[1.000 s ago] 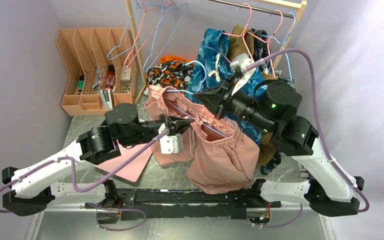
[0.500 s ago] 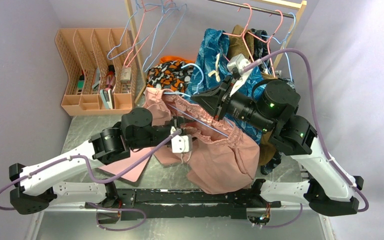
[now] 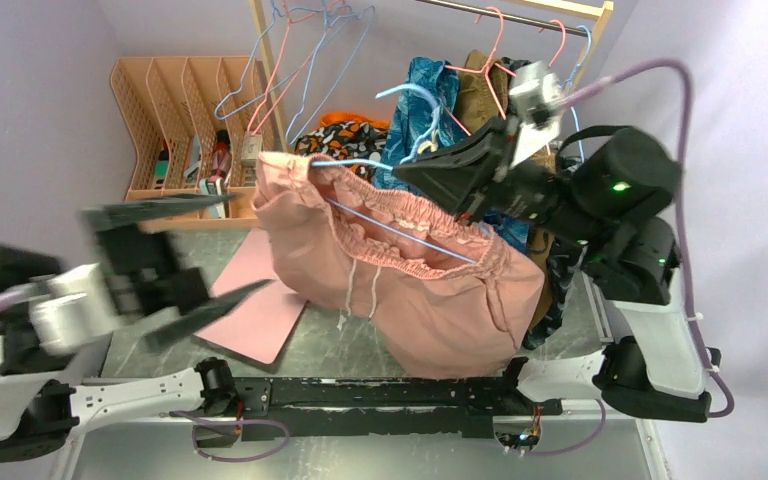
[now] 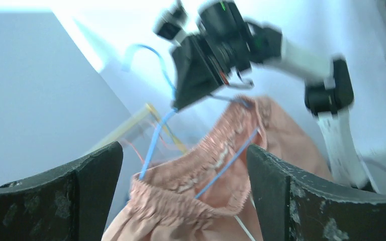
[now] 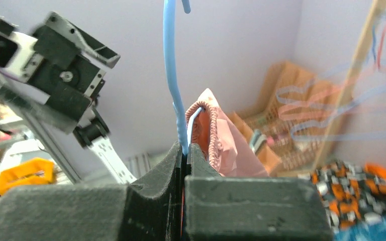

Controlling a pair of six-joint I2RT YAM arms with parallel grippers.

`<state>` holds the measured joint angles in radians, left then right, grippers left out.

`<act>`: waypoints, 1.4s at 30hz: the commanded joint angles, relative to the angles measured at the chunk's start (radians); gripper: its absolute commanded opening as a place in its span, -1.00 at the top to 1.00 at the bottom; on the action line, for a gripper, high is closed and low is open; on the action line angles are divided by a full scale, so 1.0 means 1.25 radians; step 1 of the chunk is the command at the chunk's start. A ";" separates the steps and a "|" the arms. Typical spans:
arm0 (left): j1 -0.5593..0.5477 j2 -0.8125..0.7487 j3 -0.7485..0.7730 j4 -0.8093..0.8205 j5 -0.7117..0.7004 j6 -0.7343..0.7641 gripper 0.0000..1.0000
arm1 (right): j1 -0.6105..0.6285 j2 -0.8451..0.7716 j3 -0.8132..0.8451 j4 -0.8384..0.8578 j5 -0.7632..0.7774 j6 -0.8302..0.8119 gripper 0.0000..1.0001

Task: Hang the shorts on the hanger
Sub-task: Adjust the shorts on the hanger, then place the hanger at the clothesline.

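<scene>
The dusty-pink shorts (image 3: 430, 290) hang by their gathered waistband on the light-blue wire hanger (image 3: 400, 232), above the table. My right gripper (image 3: 400, 175) is shut on the hanger's neck just below the hook. In the right wrist view the blue wire (image 5: 171, 75) rises from between the pressed fingers (image 5: 185, 148), with the shorts (image 5: 221, 145) just behind. My left gripper (image 3: 250, 243) is blurred at the left, wide open and apart from the shorts. The left wrist view shows its jaws (image 4: 183, 150) spread with nothing between them; the shorts (image 4: 181, 201) and hanger (image 4: 153, 140) lie beyond.
A flat pink board (image 3: 260, 300) lies on the table under the shorts' left side. A peach file organiser (image 3: 185, 130) stands at the back left. A wooden rack (image 3: 270, 80) holds pink and blue wire hangers. A blue patterned garment (image 3: 430, 90) and an orange-black cloth (image 3: 345, 135) sit behind.
My left gripper let go of the shorts, opened wide and pulled back to the left. My right arm lifted the hanger and shorts up.
</scene>
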<state>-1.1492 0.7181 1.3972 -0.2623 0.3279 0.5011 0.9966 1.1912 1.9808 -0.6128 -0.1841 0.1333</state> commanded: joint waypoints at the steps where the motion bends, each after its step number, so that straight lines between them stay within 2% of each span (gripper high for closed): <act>1: -0.005 -0.023 0.115 0.044 0.044 -0.024 -0.91 | 0.001 0.034 0.167 0.020 -0.097 0.018 1.00; 4: -0.005 -0.034 0.153 0.051 0.033 -0.016 -0.91 | 0.001 0.046 0.177 -0.005 -0.071 0.003 1.00; 10: -0.004 -0.045 0.137 0.074 -0.012 -0.009 -0.97 | 0.001 0.037 0.069 -0.029 -0.015 -0.018 1.00; 16: -0.005 0.021 0.141 -0.024 -0.036 0.017 -0.98 | 0.001 0.052 0.067 -0.083 0.039 -0.035 1.00; 22: -0.005 0.096 0.126 -0.089 -0.047 0.061 -0.95 | 0.002 0.044 0.045 -0.095 0.021 -0.035 1.00; 26: -0.004 0.164 0.151 -0.142 -0.058 0.099 -0.90 | 0.001 0.026 0.019 -0.102 0.003 -0.039 1.00; 32: -0.005 0.227 0.137 -0.136 -0.163 0.145 -0.78 | 0.001 -0.009 -0.042 -0.101 0.007 -0.039 1.00; 42: -0.005 0.292 0.126 -0.125 -0.250 0.182 -0.43 | 0.001 -0.016 -0.069 -0.094 -0.002 -0.044 1.00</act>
<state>-1.1492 1.0546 1.5494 -0.4240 0.1024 0.6876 0.9970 1.1881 1.8996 -0.7712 -0.1692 0.0887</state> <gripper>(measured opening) 0.753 0.026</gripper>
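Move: The waistband's left end lies about 8 cm ahead of the open left gripper, 5 cm to its right and 4 cm lower. The hanger's neck, held in the right gripper, is some 7 cm ahead, 15 cm to the right and about level; the hanger's lower bar is about 1 cm ahead, 15 cm right and 8 cm lower. From the right hand, the waistband's left end is roughly 11 cm left, 1 cm ahead and 4 cm lower. Swing the open left gripper out left and up, some 10 cm each way, then sweep back right, down and forward about 28 cm to the waistband's left end beside the hanger's shoulder, dipping the fingertips to level and starting to narrow the fingers. Keep the hanger's neck pinched in the right gripper, lifting about 6 cm, then lowering it well below the start. ##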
